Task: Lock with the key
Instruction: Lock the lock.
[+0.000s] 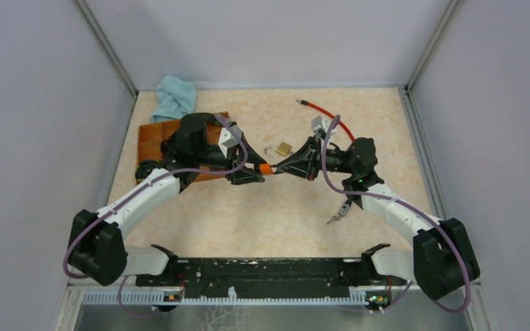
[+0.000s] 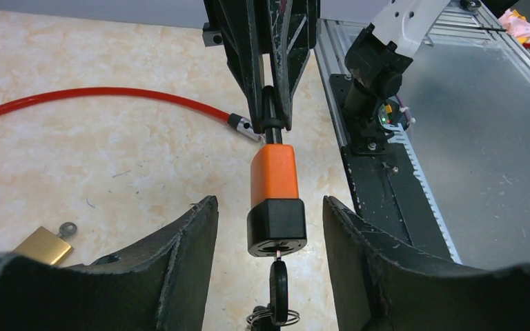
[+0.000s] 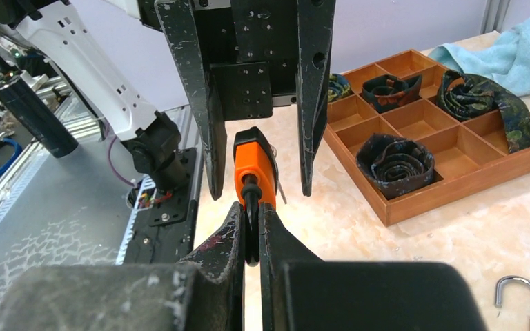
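Note:
An orange lock (image 2: pixel 274 176) with a black end cap (image 2: pixel 277 227) hangs in the air between my two grippers at the table's middle (image 1: pixel 268 169). A black-headed key (image 2: pixel 279 289) with a key ring sticks in the cap's keyhole. My left gripper (image 2: pixel 269 203) is open, with its fingers (image 2: pixel 186 241) standing apart on either side of the cap and key and touching neither. My right gripper (image 3: pixel 250 210) is shut on the lock's black neck (image 3: pixel 250 189), just behind the orange body (image 3: pixel 255 158). Both grippers, left (image 1: pixel 257 171) and right (image 1: pixel 281 167), meet tip to tip in the top view.
A red cable (image 1: pixel 324 114) lies at the back right. An open brass padlock (image 1: pixel 282 148) lies just behind the grippers. A second key bunch (image 1: pixel 338 212) lies near the right arm. A wooden tray (image 1: pixel 159 138) with rolled ties and a blue towel (image 1: pixel 174 96) are at the left.

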{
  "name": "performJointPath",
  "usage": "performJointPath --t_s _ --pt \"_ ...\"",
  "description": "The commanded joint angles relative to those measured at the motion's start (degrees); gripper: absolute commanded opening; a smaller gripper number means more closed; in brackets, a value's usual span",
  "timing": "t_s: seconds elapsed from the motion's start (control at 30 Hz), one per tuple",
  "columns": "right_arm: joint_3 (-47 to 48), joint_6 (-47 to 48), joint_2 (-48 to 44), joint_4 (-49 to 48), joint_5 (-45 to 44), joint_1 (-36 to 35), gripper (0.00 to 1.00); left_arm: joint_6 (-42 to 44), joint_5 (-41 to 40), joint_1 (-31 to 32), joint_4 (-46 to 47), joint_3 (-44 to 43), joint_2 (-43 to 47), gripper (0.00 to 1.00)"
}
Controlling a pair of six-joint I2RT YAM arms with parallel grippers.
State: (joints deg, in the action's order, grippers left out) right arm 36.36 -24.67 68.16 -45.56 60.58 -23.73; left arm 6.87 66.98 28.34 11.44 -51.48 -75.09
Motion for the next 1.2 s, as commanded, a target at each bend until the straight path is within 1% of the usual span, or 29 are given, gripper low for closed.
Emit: performJointPath --t_s 0.0,0.1,0.4,0.5,0.67,0.73,0.83,0.9,0.93,0.97,1.03,1.1,1.13,1.17 --pt "0.73 -1.52 -0.34 -7.0 -0.52 0.26 0.0 -2.27 1.58 -0.38 4.91 0.24 0.86 0.62" --pt "0.64 -1.68 -0.46 -7.26 -0.51 0.26 0.0 -2.22 1.47 -0.39 4.91 0.39 0.63 0.58" --pt "0.47 -1.78 -0.46 -7.69 -0.49 0.26 0.0 -1.53 0.6 -0.77 5.04 1.71 1.79 0.53" --pt "0.31 -1.53 -0.46 -7.79 -0.58 0.26 0.0 -2.19 0.59 -0.91 5.27 1.74 1.84 0.47" --pt "0.2 -0.57 -0.39 -7.15 -0.57 0.26 0.0 -3.99 0.52 -0.92 6.36 1.34 1.66 0.4" --pt "0.2 0.1 -0.38 -6.65 -0.63 0.26 0.0 -4.75 0.4 -0.92 6.57 1.15 1.58 0.35" --pt "0.14 1.81 -0.32 -5.04 -0.9 0.26 0.0 -5.45 0.13 -0.89 6.67 0.79 1.61 0.21" --pt "0.23 4.01 -0.38 -3.24 -1.06 0.26 0.02 -5.68 -0.05 -0.9 6.28 0.28 1.68 0.09" --pt "0.35 5.48 -0.26 -2.05 -1.03 0.26 0.08 -5.45 -0.13 -0.91 5.74 -0.01 1.8 0.02" --pt "0.83 6.76 -0.28 -0.7 -0.88 0.26 0.16 -4.78 -0.32 -0.92 4.78 -0.4 1.86 0.0" --pt "2.34 10.0 -0.13 3.08 -0.21 0.26 0.31 -2.29 -0.44 -0.92 1.28 -1.39 2.01 0.0" --pt "5.3 16.17 -0.1 10.78 1.03 0.26 0.55 0.77 -0.58 -0.86 -1.99 -2.13 2.23 0.0" --pt "7.3 20.16 -0.13 18.52 1.45 0.21 0.6 2.21 -0.96 -0.86 -3.65 -2.35 2.4 0.0" --pt "9.3 25.16 -0.13 22.45 1.86 0.25 0.62 3.72 -1.05 -0.91 -5.21 -2.57 2.47 0.0"
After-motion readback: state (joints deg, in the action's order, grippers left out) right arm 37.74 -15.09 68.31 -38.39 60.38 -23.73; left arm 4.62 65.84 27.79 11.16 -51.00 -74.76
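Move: The orange lock hangs in mid-air between the hands. Its body's middle is about 2 cm right of the left hand, its black end between the open fingers, with the key sticking out 3 cm to that hand's left; the right hand grips the shackle, the body some 4 cm to its left. The brass padlock lies on the table roughly 15 cm ahead, 6 cm right and 24 cm below the left hand. Holding its place to within about 1 cm, the left hand closes its wide fingers to roughly a third open until both pads pinch the black key end of the orange lock's body, then keeps squeezing with rising effort while the right hand still holds the shackle. Only after that grip is set does the right hand let go, its fingers spreading from shut to over half open on either side of the shackle as it sinks about 1 cm and edges forward about 1 cm, the wrist tilting some 5 degrees. ##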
